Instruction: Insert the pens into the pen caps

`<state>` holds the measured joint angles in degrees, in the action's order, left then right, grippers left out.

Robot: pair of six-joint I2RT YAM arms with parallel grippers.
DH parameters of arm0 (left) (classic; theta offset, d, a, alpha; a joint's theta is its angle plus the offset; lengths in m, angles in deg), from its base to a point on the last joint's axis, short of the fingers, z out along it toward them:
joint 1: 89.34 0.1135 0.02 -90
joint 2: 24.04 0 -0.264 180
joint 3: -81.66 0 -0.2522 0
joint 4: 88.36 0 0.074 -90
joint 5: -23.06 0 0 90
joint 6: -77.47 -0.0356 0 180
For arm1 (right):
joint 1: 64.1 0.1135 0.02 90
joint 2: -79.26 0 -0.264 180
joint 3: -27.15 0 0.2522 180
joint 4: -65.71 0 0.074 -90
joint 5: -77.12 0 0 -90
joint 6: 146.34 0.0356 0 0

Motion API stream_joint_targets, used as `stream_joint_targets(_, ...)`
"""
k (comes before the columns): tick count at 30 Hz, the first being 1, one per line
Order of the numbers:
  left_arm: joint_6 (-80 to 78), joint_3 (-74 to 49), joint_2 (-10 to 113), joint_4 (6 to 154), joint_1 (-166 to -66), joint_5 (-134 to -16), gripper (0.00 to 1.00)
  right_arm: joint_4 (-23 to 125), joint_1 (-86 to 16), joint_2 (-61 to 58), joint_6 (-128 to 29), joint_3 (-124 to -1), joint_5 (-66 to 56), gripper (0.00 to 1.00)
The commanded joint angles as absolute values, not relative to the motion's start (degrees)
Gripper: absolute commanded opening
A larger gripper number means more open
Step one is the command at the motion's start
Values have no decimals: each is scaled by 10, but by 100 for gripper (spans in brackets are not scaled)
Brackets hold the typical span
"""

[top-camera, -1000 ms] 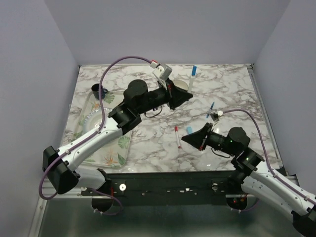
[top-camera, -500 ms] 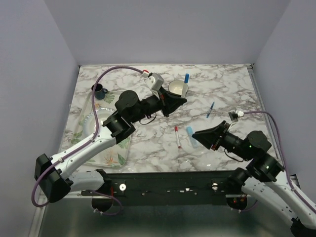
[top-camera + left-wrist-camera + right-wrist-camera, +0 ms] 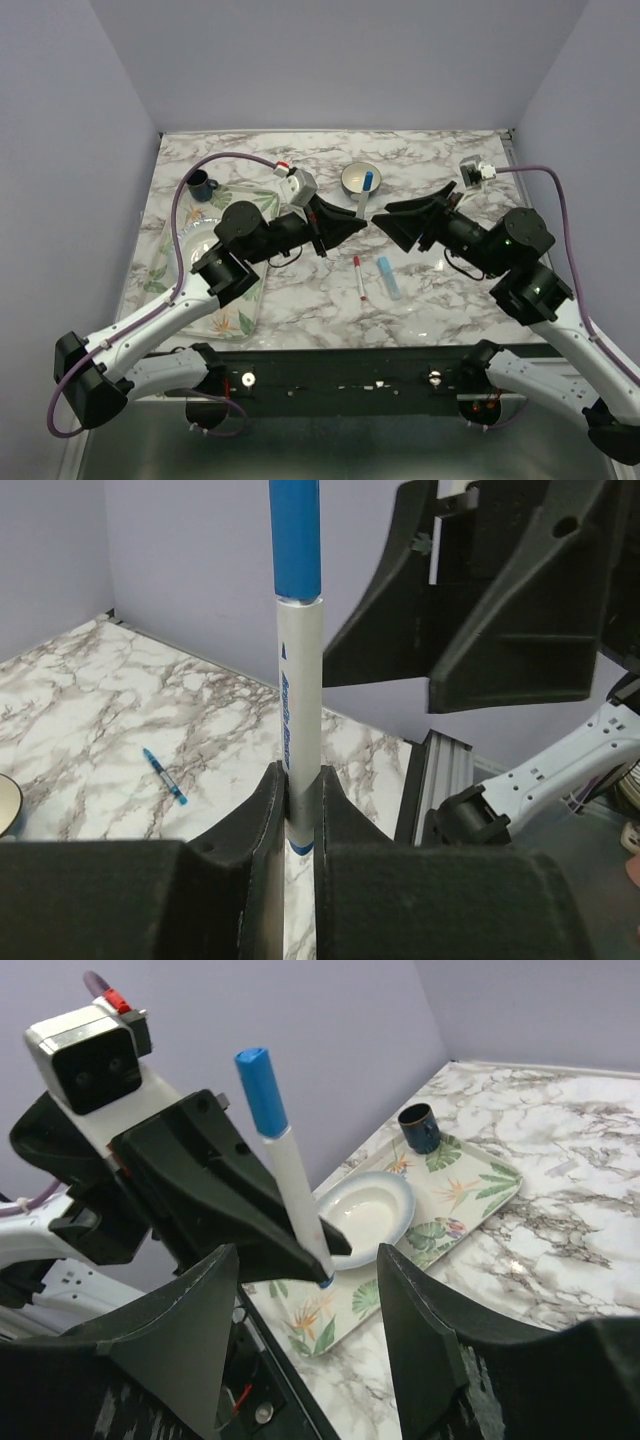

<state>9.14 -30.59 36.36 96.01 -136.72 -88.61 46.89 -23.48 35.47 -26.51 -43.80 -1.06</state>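
Note:
My left gripper (image 3: 357,221) (image 3: 300,810) is shut on the lower end of a white pen (image 3: 300,710) (image 3: 298,1205), which stands upright with a blue cap (image 3: 296,540) (image 3: 259,1090) on its top end. Facing it, my right gripper (image 3: 389,227) (image 3: 310,1330) is open and empty, its fingers either side of the pen's line without touching it. On the table lie a white pen with a red tip (image 3: 357,277), a pale blue marker (image 3: 388,277), and a small dark blue pen (image 3: 163,776). No loose caps show.
A cream bowl (image 3: 347,178) stands behind the grippers. A leaf-patterned tray (image 3: 225,318) (image 3: 455,1185) at the left holds a white plate (image 3: 395,1190) and a dark mug (image 3: 200,183) (image 3: 420,1127). Walls close the table on three sides.
My right gripper rose from the near table, swung toward the left gripper and opened. The left arm drew the capped pen toward the front and to the left.

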Motion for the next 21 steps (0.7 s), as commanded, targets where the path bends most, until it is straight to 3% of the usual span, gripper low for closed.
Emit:
stream_joint_targets(1, 82, -312, 348, 963, -1368, -920, 0, 510, -234, 303, -287, -475, 7, 65)
stream_joint_targets(7, 86, -313, 344, 962, -1369, -936, 0, 534, -232, 268, -285, -491, 22, 62)
stream_joint_targets(10, 90, -312, 348, 963, -1368, -938, 0, 551, -232, 257, -278, -490, 31, 56)
stream_joint_targets(16, 101, -313, 356, 971, -1368, -952, 0, 588, -228, 256, -267, -469, 48, 25)
stream_joint_targets(17, 102, -314, 358, 973, -1368, -952, 0, 591, -228, 256, -266, -466, 48, 4)
stream_joint_targets(20, 108, -311, 360, 978, -1369, -960, 0, 602, -226, 256, -264, -458, 65, 1)
stream_joint_targets(21, 110, -309, 359, 978, -1368, -966, 7, 607, -226, 260, -261, -455, 79, 1)
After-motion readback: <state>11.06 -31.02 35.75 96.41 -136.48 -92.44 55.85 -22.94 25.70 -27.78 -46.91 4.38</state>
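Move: The left gripper holds the white pen upright near its lower end, blue cap already on top; the pen's middle is some 5 cm above that hand and 1 cm ahead. From the open right gripper, the pen's middle lies about 4 cm left, 3 cm ahead and 2 cm higher. On the table, roughly 37 cm below the right hand and 11 cm ahead, are the red-capped pen, 2 cm left, and the light-blue marker, 5 cm right. Bring the right gripper left about 4 cm and forward some 2 cm until its open fingers straddle the white barrel just below the blue cap. Ease up about 1 cm and shut the fingers there, pinching the barrel above the left fingers. Keep the left grip closed while that hand draws back about 1 cm. ##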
